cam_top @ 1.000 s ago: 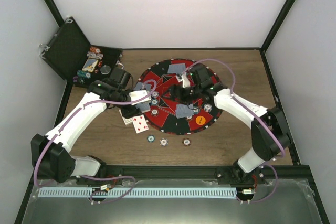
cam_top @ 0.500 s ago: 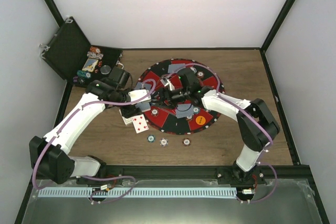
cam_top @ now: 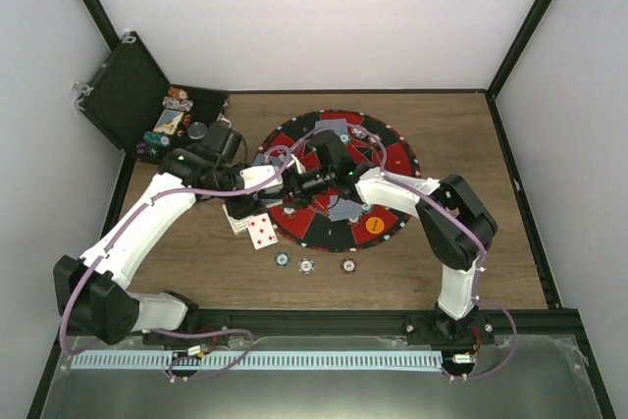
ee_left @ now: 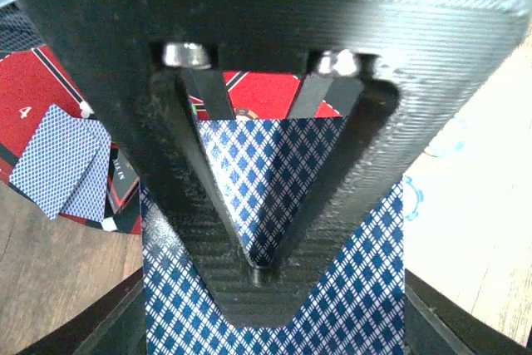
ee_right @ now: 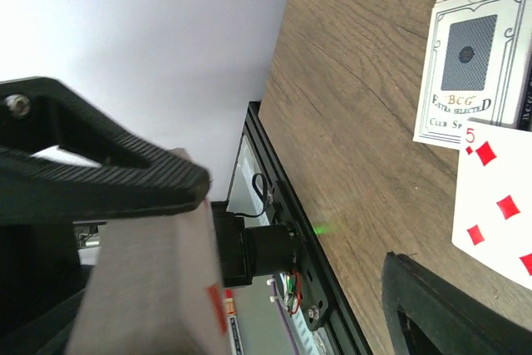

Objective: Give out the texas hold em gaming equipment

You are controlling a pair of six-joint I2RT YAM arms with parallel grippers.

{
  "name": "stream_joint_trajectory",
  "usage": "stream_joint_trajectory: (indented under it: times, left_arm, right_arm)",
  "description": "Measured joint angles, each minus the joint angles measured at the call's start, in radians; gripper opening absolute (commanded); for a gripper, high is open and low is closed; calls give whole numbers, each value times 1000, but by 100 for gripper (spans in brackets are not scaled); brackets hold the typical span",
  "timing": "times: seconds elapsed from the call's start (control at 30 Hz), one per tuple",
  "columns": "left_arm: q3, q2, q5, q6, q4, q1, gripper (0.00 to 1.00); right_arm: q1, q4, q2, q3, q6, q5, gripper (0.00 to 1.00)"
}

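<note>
My left gripper (cam_top: 257,182) is shut on a stack of playing cards (ee_left: 366,288) with blue diamond backs, held over the left edge of the round red-and-black mat (cam_top: 391,159). My right gripper (cam_top: 292,183) has reached across the mat to the left gripper's cards. Its jaws stand wide apart (ee_right: 295,226), and a blurred white card face (ee_right: 150,288) lies against the upper finger. Face-down cards (cam_top: 332,128) lie on the mat, some also in the left wrist view (ee_left: 62,160). An orange button disc (cam_top: 374,225) sits at the mat's near right.
Three poker chips (cam_top: 307,266) lie in a row on the wood in front of the mat. A face-up diamonds card (cam_top: 262,232) and a card box (ee_right: 474,64) lie by the mat's left edge. The open black case (cam_top: 128,95) holds chips at the back left.
The right arm has swung left across the mat until its gripper reached the cards in the left gripper. The left arm has stayed put.
</note>
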Motion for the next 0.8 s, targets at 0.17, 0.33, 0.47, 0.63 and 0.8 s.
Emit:
stream_joint_trajectory:
  times: [0.17,0.33,0.47,0.63,0.8]
  left_arm:
    - [0,0,0,0,-14,1,4]
    - [6,0,-1,0,-14,1,4]
    - [6,0,-4,0,-13,1,4]
    - [6,0,-5,0,-15,1,4]
    - [7,0,-4,0,-16,1,4]
  right_arm:
    - [-6,1,25,14,-6,-18,67]
    - [-26,1,25,15,-16,-39,64]
    - [-43,-6,21,13,-40,-55,59]
    - [-61,-38,1,11,-74,-55,52]
    - [-76,-72,-29,6,-93,-44,45]
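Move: The left gripper already holds the deck, its middle about 2 cm to the right and 1 cm below that hand point. From the right hand point the deck lies roughly 2 cm left and 3 cm up, with one finger over its patterned back. From the left hand, all some 17 cm lower, the five of diamonds is about 9 cm back and 3 cm left, the card box 6 cm back and 9 cm left, and a face-down pair 10 cm ahead and 2 cm left. Keep the left gripper still, holding the deck by its edges. With the right finger bearing on the back of the top card, draw the right hand off to its right by about 2.5 cm, going some 2 cm forward as well, and close its fingers by about a third on the way; dip it slightly at first, then let it rise by the end. ##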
